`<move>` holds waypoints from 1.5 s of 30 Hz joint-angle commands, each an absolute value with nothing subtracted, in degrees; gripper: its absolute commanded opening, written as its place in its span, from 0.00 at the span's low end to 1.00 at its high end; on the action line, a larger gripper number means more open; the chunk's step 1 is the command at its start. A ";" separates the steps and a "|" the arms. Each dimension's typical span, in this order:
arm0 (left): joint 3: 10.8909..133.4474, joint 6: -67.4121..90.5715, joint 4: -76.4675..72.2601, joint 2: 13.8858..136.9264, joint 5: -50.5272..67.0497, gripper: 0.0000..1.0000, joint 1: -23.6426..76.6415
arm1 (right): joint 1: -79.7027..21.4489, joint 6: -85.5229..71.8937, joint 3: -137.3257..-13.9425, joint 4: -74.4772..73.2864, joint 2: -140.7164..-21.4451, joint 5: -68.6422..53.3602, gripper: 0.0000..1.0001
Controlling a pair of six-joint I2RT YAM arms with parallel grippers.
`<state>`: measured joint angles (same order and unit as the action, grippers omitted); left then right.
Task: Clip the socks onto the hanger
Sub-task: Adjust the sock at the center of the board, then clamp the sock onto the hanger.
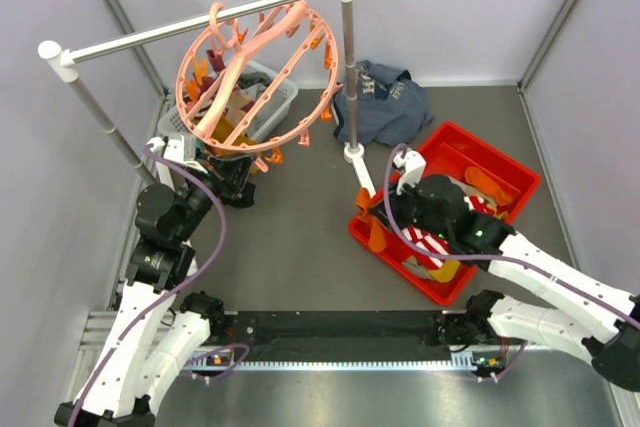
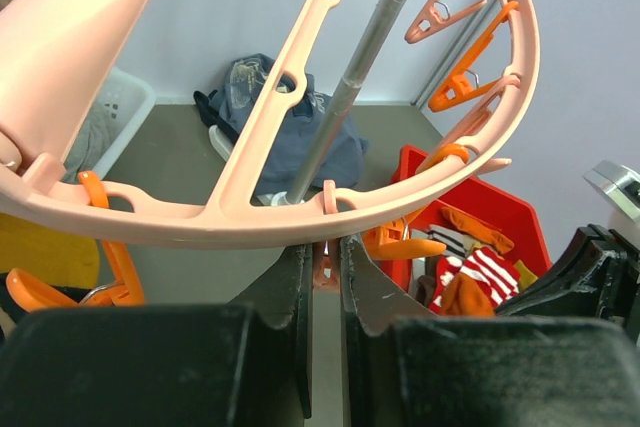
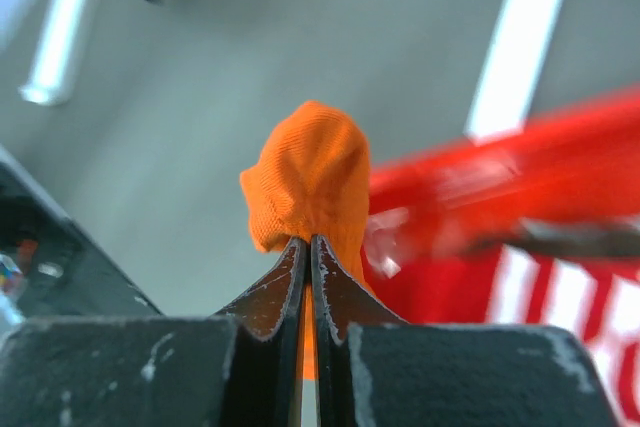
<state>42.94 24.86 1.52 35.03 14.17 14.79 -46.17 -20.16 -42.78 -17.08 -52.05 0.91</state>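
The salmon-pink ring hanger [image 1: 228, 82] hangs tilted from the rail, with orange clip pegs around its rim. My left gripper [image 1: 258, 161] reaches up to the ring's lower rim [image 2: 250, 227]. It is shut on a small pink peg [image 2: 325, 269] hanging just under that rim. My right gripper [image 3: 308, 242] is shut on a plain orange sock [image 3: 310, 177]. It holds the sock [image 1: 376, 235] at the left edge of the red bin [image 1: 500, 172]. More socks lie in the bin, among them a red-and-white striped one [image 2: 490, 272] and an orange one [image 2: 475, 227].
The white-and-grey rail stand [image 1: 200, 22] spans the back, and its right pole [image 1: 347, 67] comes down to a foot beside a crumpled navy garment [image 1: 385, 102]. A white basket [image 1: 270, 97] with fabric sits behind the hanger at the back left.
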 commanded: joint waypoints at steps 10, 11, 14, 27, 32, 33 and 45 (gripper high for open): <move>41.84 27.68 -2.46 36.47 16.70 0.06 15.03 | -52.12 -36.38 -46.49 21.08 -67.84 -3.43 0.00; 41.84 27.86 -2.55 36.39 16.87 0.05 15.12 | -52.47 -37.08 -47.54 22.14 -69.07 -3.34 0.00; 41.57 27.95 -2.99 36.47 17.14 0.06 15.12 | -53.96 -38.84 -49.47 26.36 -73.64 -3.17 0.00; 41.13 28.04 -3.51 36.39 18.10 0.06 15.29 | -55.46 -48.51 -54.58 36.04 -83.76 -0.18 0.00; 40.78 28.39 -3.96 36.47 18.46 0.06 15.38 | -55.72 -50.10 -56.69 36.30 -85.60 -0.18 0.00; 40.78 28.48 -4.04 36.47 18.46 0.06 15.47 | -55.81 -50.36 -56.86 36.73 -85.78 -0.18 0.00; 40.43 27.86 -4.31 36.65 19.16 0.06 15.38 | -56.07 -51.77 -59.15 38.23 -87.10 -0.79 0.00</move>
<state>41.15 28.38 -3.05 36.27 17.32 15.11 -55.09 -51.11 -55.64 34.61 -87.07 -0.51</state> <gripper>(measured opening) 0.122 0.007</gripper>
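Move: The right hand holds an orange sock. The pink clip it is heading for, in the left fingers under the hanger's near rim, is about 22 cm to its left, 6 cm ahead and 10 cm up. An orange clip sits some 2 cm right of that pink clip and 2 cm farther out, and a free pink clip is roughly 14 cm left, 10 ahead and 13 above the right hand. For the left hand, the held clip is right at its fingertips. With its fingers still shut on the orange sock, the right hand swings about 19 cm left from the red tray's edge towards the pink clip in the left hand, rising some 9 cm and edging forward as it goes; its wrist rolls some 40 degrees, left side up, bringing the down-slanting fingers about level, and it eases to a stop just short of the clip. The left hand keeps its hold on the pink clip, easing about a centimetre to the right. ##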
